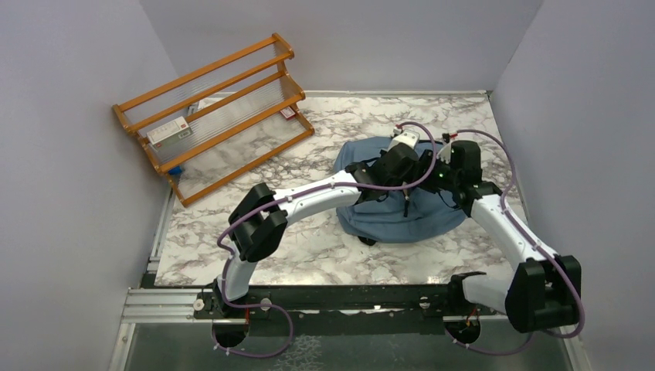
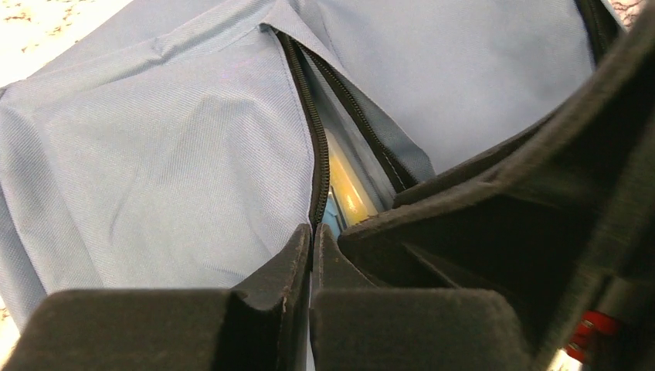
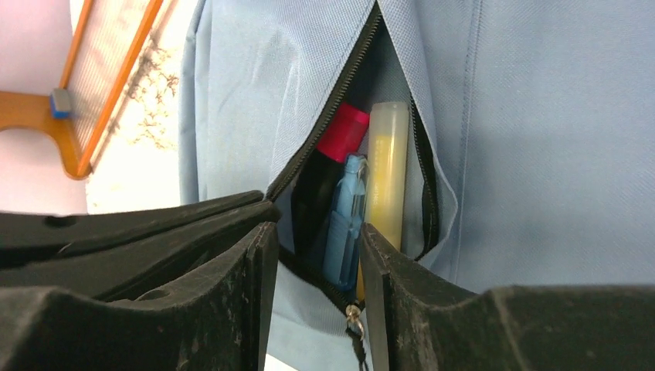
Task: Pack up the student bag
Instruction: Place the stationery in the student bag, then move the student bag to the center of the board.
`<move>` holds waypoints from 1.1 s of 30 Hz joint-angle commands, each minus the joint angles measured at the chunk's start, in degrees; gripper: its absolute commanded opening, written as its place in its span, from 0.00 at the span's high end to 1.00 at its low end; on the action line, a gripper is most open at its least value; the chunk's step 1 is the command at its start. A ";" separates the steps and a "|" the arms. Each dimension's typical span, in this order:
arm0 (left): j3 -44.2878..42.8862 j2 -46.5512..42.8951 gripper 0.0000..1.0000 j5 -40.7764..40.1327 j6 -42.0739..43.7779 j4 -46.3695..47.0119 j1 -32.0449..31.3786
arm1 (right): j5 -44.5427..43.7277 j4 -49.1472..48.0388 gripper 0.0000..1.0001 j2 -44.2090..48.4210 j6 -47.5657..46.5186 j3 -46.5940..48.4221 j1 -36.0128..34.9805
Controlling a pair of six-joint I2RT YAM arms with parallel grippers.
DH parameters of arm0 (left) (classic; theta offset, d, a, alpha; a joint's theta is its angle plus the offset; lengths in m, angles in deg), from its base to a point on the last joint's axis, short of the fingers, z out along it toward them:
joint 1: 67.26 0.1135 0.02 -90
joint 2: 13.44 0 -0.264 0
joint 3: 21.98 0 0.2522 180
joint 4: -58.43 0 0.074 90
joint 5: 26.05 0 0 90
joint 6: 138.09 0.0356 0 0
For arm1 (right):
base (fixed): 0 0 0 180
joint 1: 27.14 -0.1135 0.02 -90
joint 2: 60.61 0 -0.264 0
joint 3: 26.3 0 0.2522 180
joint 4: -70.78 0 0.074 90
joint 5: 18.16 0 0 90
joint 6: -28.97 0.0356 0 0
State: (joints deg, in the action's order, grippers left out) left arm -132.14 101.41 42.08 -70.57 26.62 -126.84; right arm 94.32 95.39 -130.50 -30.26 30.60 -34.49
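Observation:
The student bag point(image 1: 402, 220) lies flat on the marble table, dusty blue with a black zipper. Both grippers hover close together over its top. My left gripper point(image 1: 417, 171) point(image 2: 313, 236) is shut, its tips touching the zipper line point(image 2: 309, 124) of the bag point(image 2: 170, 154); I cannot tell whether fabric is pinched. My right gripper point(image 1: 442, 176) point(image 3: 317, 228) is open, and the small metal zipper pull point(image 3: 354, 315) hangs free between its fingers. The pocket of the bag point(image 3: 541, 154) gapes, showing a red-capped marker point(image 3: 340, 135), a blue pen point(image 3: 346, 216) and a yellow tube point(image 3: 386, 170).
A wooden tiered rack point(image 1: 216, 116) point(image 3: 100, 77) stands at the back left with a small box point(image 1: 168, 133) on a shelf. Grey walls close in the table on the left, back and right. The right gripper's black body point(image 2: 541, 209) fills the right of the left wrist view.

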 commanded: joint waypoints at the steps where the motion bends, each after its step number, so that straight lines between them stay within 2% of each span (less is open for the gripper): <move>1: -0.43 -1.86 0.95 2.47 -0.85 1.08 0.05 | -9.51 6.44 0.52 5.41 -2.48 1.86 -0.74; 6: -0.34 -2.96 0.82 4.21 -1.54 1.17 0.14 | -16.48 11.15 0.52 10.51 -2.55 0.52 -0.73; 12: 2.07 -6.64 0.64 5.35 -2.07 1.71 0.63 | -18.59 14.53 0.51 14.18 -2.61 -0.38 -0.73; 14: 4.04 -8.46 0.62 5.75 -2.42 2.23 1.04 | -18.65 15.55 0.51 14.42 -2.76 -0.16 -0.73; 18: 10.76 -13.20 0.59 4.99 -3.85 3.27 2.24 | -16.73 16.31 0.52 14.38 -3.03 -0.50 -0.73; 24: 24.91 -22.36 0.44 4.27 -8.12 5.91 6.09 | -8.28 13.34 0.52 11.75 -4.39 -1.45 -0.73; 28: 32.69 -26.98 0.39 4.30 -10.44 6.68 8.46 | -7.62 13.00 0.52 10.65 -4.31 -1.46 -0.73; 33: 38.20 -30.05 0.36 5.31 -12.78 7.96 10.04 | -7.80 13.32 0.52 11.27 -4.31 -1.49 -0.73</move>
State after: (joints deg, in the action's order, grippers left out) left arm -97.17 74.87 46.56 -80.04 31.78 -117.44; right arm 84.83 109.49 -119.94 -33.72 29.42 -35.06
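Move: The left fingers are shut on the left edge of the open pocket. For them the bag's left side is about 15 cm to the left, 1 cm back and 9 cm lower; the zipper pull lies roughly 5 cm back, 1 cm right and 5 cm lower, and the yellow stick 1 cm ahead, 1 cm right and 4 cm below. From the half-open right hand the zipper pull is about 4 cm back, straight below in line, 4 cm down; the yellow stick is 2 cm ahead, 1 cm right and 4 cm down. The left fingers open and let go of the pocket's zipper edge, ease back, lift about 3 cm, then sweep some 15 cm left over the bag and sink towards its left side, the fingers spreading on and the wrist turning about 10 degrees counter-clockwise. The right hand, half open, swings about 5 cm right and back while rising, then sinks and drifts slightly left, ending over the zipper pull. ##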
